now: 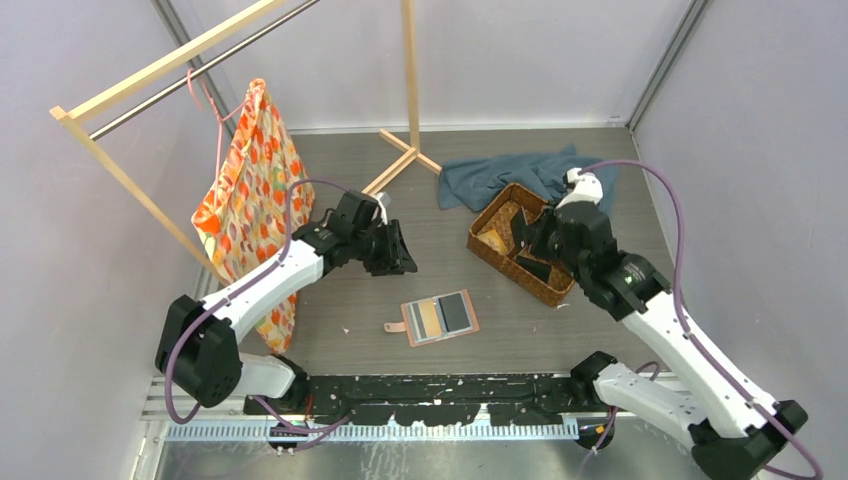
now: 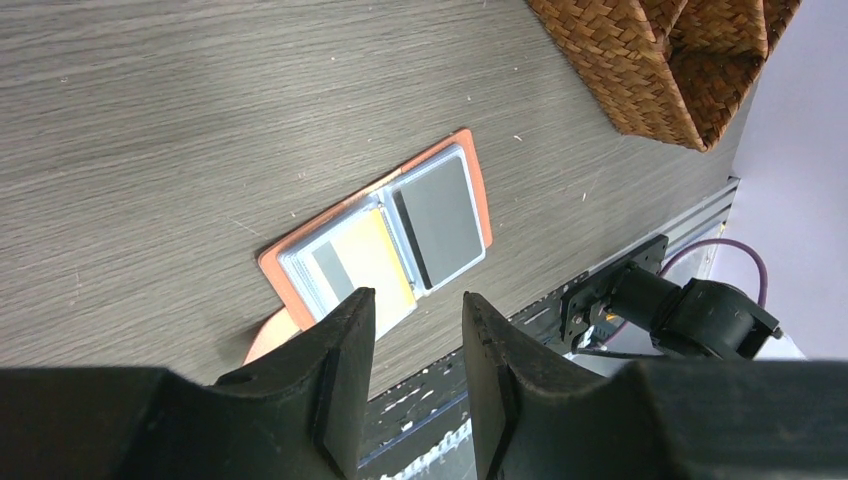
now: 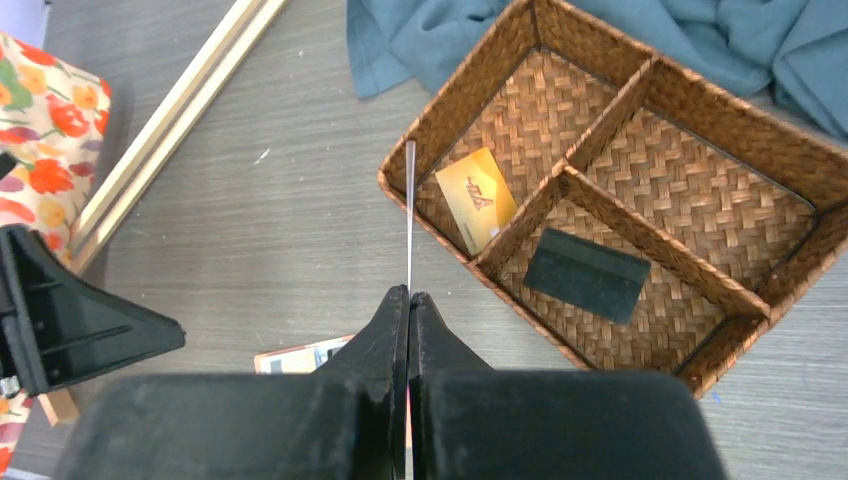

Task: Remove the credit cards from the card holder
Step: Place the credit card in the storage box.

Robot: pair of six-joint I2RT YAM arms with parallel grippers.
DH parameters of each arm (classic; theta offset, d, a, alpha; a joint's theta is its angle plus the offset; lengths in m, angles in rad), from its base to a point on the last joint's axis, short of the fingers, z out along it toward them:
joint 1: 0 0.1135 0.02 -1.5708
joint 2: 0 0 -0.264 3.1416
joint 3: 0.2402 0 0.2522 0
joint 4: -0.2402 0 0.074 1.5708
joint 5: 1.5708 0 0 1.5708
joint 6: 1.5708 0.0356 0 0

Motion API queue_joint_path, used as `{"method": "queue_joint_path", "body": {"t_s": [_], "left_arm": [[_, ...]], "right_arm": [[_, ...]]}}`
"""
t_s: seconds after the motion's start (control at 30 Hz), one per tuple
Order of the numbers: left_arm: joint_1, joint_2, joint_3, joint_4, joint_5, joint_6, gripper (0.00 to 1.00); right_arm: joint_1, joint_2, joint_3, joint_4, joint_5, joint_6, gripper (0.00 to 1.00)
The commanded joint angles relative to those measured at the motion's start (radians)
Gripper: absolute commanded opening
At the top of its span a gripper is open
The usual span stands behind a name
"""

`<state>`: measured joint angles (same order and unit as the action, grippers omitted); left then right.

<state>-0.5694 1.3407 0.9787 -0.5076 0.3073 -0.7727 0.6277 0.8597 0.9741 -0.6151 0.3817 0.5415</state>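
The salmon-pink card holder [image 1: 440, 317] lies open on the table near the front edge. Its slots show a yellow credit card [image 2: 375, 255] and a grey one [image 2: 440, 215]. My left gripper [image 2: 415, 300] hovers open above and behind the holder [image 2: 478, 180], nothing between its fingers. My right gripper [image 3: 409, 295] is shut on a thin dark card [image 3: 409, 220], seen edge-on, by the left corner of the woven basket [image 3: 455, 95]. A gold card [image 3: 477, 197] and a black card [image 3: 587, 275] lie in two of its compartments.
The brown basket [image 1: 510, 270] sits right of centre, partly on a teal cloth [image 1: 500, 175]. A wooden clothes rack [image 1: 410, 80] stands at the back, with a floral orange bag [image 1: 250, 190] hanging at the left. The metal mounting rail [image 1: 440, 390] borders the near edge.
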Motion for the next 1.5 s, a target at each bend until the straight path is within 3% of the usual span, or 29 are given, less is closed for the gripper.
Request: {"method": "queue_joint_path", "body": {"t_s": [0.0, 0.37, 0.67, 0.87, 1.0, 1.17, 1.33, 1.47], "left_arm": [[0.009, -0.025, -0.002, 0.0, 0.021, 0.023, 0.39], [0.023, -0.038, 0.022, -0.055, 0.052, 0.066, 0.39], [0.036, 0.043, 0.168, -0.118, 0.138, 0.153, 0.37], [0.037, 0.04, 0.344, -0.247, 0.064, 0.204, 0.36], [0.038, 0.02, 0.376, -0.283, -0.03, 0.178, 0.38], [0.036, 0.042, 0.432, -0.329, -0.028, 0.145, 0.38], [0.036, 0.002, 0.38, -0.244, -0.073, 0.107, 0.4], [0.036, -0.008, 0.34, -0.177, -0.08, 0.078, 0.41]], "right_arm": [[-0.201, 0.083, -0.009, 0.057, -0.413, -0.066, 0.01], [-0.304, 0.168, -0.006, -0.021, -0.351, -0.14, 0.01], [-0.553, 0.209, 0.019, -0.051, -0.736, -0.172, 0.01], [-0.67, 0.267, 0.129, -0.197, -0.874, -0.259, 0.01], [-0.686, 0.3, 0.178, -0.245, -0.869, -0.3, 0.01], [-0.691, 0.292, 0.189, -0.241, -0.841, -0.3, 0.01], [-0.694, 0.212, 0.115, -0.202, -0.776, -0.398, 0.01], [-0.703, 0.241, 0.098, -0.226, -0.758, -0.453, 0.01]]}}
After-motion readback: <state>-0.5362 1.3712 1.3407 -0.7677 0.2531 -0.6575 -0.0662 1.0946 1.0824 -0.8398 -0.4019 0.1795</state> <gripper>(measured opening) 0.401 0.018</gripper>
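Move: The storage box's middle lies about 14 cm ahead of the right gripper, 10 cm to its right and 21 cm below. In it, the yellow card lies straight ahead about 15 cm, and the dark card about 8 cm ahead and 9 cm right. The card holder is on the table roughly 12 cm left and 4 cm back. From the left gripper, the box is some 14 cm ahead, 31 cm right and 11 cm below. Keep the black credit card pinched in the right gripper and bring it forward and down about 6 cm towards the storage box, then swing it right some 7 cm over the box's near side, tipping the fingers about 20 degrees further down and letting go of nothing. Meanwhile lift the empty, part-open left gripper about 9 cm, clear above the card holder. ##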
